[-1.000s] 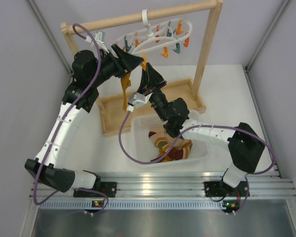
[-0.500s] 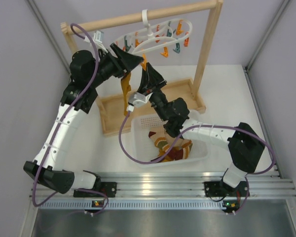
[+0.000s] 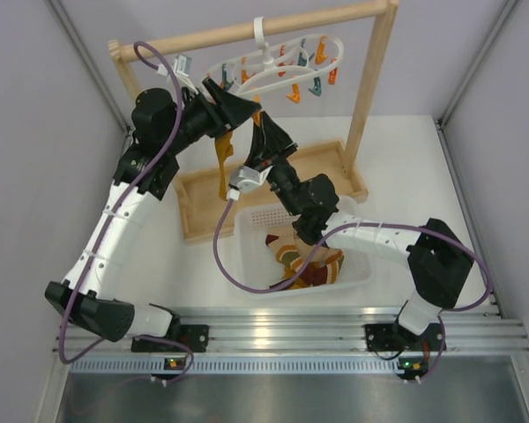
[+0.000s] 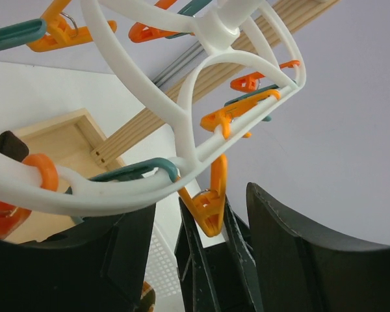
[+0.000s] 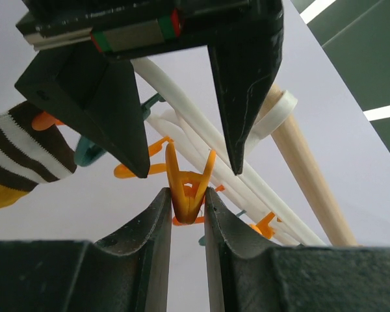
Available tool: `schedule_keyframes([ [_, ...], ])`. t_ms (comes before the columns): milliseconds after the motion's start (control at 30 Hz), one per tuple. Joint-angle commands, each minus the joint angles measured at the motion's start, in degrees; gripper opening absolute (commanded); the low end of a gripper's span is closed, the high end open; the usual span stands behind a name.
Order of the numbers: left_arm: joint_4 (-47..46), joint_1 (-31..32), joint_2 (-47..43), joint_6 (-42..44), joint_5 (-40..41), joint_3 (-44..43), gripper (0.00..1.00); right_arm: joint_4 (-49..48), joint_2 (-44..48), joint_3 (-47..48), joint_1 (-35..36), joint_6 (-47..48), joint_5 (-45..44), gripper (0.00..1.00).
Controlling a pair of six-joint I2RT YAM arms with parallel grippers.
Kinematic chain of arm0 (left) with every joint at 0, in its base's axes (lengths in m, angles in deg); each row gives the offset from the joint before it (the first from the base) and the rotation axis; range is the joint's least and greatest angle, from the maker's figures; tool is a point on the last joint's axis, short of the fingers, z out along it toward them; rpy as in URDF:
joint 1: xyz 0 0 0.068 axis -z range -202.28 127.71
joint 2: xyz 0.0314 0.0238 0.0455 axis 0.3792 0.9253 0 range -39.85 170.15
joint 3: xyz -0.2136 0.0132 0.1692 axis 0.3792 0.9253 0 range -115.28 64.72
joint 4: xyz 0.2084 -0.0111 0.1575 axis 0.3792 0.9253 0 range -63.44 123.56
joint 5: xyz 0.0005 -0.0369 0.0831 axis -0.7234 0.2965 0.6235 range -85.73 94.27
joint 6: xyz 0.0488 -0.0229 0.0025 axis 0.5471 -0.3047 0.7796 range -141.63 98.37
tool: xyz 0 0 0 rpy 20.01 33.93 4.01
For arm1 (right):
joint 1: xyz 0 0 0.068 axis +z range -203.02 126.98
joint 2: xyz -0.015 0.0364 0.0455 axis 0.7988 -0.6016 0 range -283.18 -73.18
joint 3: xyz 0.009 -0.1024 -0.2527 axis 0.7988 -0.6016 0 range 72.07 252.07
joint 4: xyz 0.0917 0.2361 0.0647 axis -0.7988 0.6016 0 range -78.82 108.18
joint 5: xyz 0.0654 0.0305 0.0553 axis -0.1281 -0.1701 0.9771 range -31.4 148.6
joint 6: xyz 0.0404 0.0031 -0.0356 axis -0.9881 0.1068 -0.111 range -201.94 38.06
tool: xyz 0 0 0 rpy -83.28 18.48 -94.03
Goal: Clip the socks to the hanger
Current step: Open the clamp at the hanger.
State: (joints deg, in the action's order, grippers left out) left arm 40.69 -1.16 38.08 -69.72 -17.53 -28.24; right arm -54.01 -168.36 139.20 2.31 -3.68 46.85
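Observation:
The white oval hanger point(image 3: 273, 66) hangs from the wooden rail, with orange and teal pegs under it. One mustard sock point(image 3: 223, 163) with a striped cuff point(image 5: 19, 153) dangles from its near-left side. My right gripper point(image 5: 188, 192) reaches up from below and is shut on an orange peg point(image 5: 190, 172), pinching its two handles. My left gripper point(image 4: 198, 208) is open. Its black fingers point(image 5: 110, 97) straddle that same peg point(image 4: 211, 201) and the right gripper's fingertips without touching the peg. In the top view both grippers point(image 3: 238, 110) point(image 3: 263, 130) meet under the hanger's left end.
A white basket point(image 3: 357, 264) in front of the frame holds striped socks point(image 3: 304, 260). The tall wooden rail point(image 3: 247, 35) stands on a wooden tray base point(image 3: 194, 198), with a post point(image 3: 370, 88) at the right. Grey walls close in both sides.
The left arm's wrist has wavered slightly near the hanger. Both grippers keep the same opening and the same place at the orange peg.

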Motion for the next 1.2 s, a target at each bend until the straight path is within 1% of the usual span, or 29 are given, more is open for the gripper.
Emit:
schedule_keyframes([
  [0, -2.8, 0.2, 0.9, -0.2, 0.7, -3.0, 0.63, -3.4, 0.1, -0.1, -0.2, 0.7, 2.2, 0.0],
  [333, -2.9, 0.2, 3.7, -0.2, 2.8, -6.9, 0.63, -4.5, -0.5, -0.8, -0.6, 2.1, 3.7, 0.0],
  [700, -2.5, 0.2, 5.4, -0.9, 3.1, -7.5, 0.62, -6.6, -1.7, -1.8, -1.6, 6.3, 6.0, 0.0],
  [800, -2.8, 0.1, 5.8, -1.3, 3.1, -7.8, 0.59, -6.8, -2.2, -1.9, -1.9, 7.0, 6.4, 0.0],
  [867, -3.0, 0.1, 6.1, -1.3, 3.1, -7.8, 0.55, -6.8, -2.4, -1.9, -2.1, 7.1, 6.7, 0.0],
  [933, -3.0, 0.1, 6.3, -1.0, 3.1, -7.9, 0.54, -7.1, -2.6, -2.0, -2.2, 7.5, 7.1, 0.0],
  [967, -3.0, 0.2, 6.3, -0.9, 3.3, -8.1, 0.49, -7.2, -2.6, -2.1, -2.2, 7.5, 7.2, 0.0],
  [1033, -2.9, 0.1, 6.4, -0.7, 3.9, -8.2, 0.43, -7.1, -2.5, -2.1, -2.2, 7.7, 7.0, 0.0],
  [1067, -2.8, 0.2, 6.4, -0.6, 4.0, -8.2, 0.36, -6.9, -2.5, -2.1, -2.3, 7.9, 6.9, 0.0],
  [1167, -2.8, 0.1, 6.4, -0.7, 3.9, -8.0, 0.24, -5.8, -2.0, -2.8, -2.3, 8.1, 6.2, 0.0],
])
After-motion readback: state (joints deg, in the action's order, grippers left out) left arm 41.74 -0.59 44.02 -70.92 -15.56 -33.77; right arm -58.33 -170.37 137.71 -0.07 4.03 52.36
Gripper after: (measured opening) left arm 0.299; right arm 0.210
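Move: The yellow clamp to be opened hangs about 3 cm ahead of the left hand and 1 cm to its right, level with the open fingers; its lower end is already between the right fingertips, its middle about 1 cm ahead of and above that hand. From the left hand, a teal clamp is some 4 cm ahead and 3 cm left, the hanging yellow sock about 2 cm ahead, 7 cm left and 9 cm lower, and the next yellow clamp roughly 7 cm ahead and 9 cm right. The left fingers come to pinch the upper legs of the yellow clamp: the hand slides about 3 cm forward, edging right, with its fingers wide around the clamp, and only near the end closes them to roughly half their gap. The right hand stays in place, keeping its grip on the clamp's lower end while tilting some 10 degrees, mostly fingertips upward. ##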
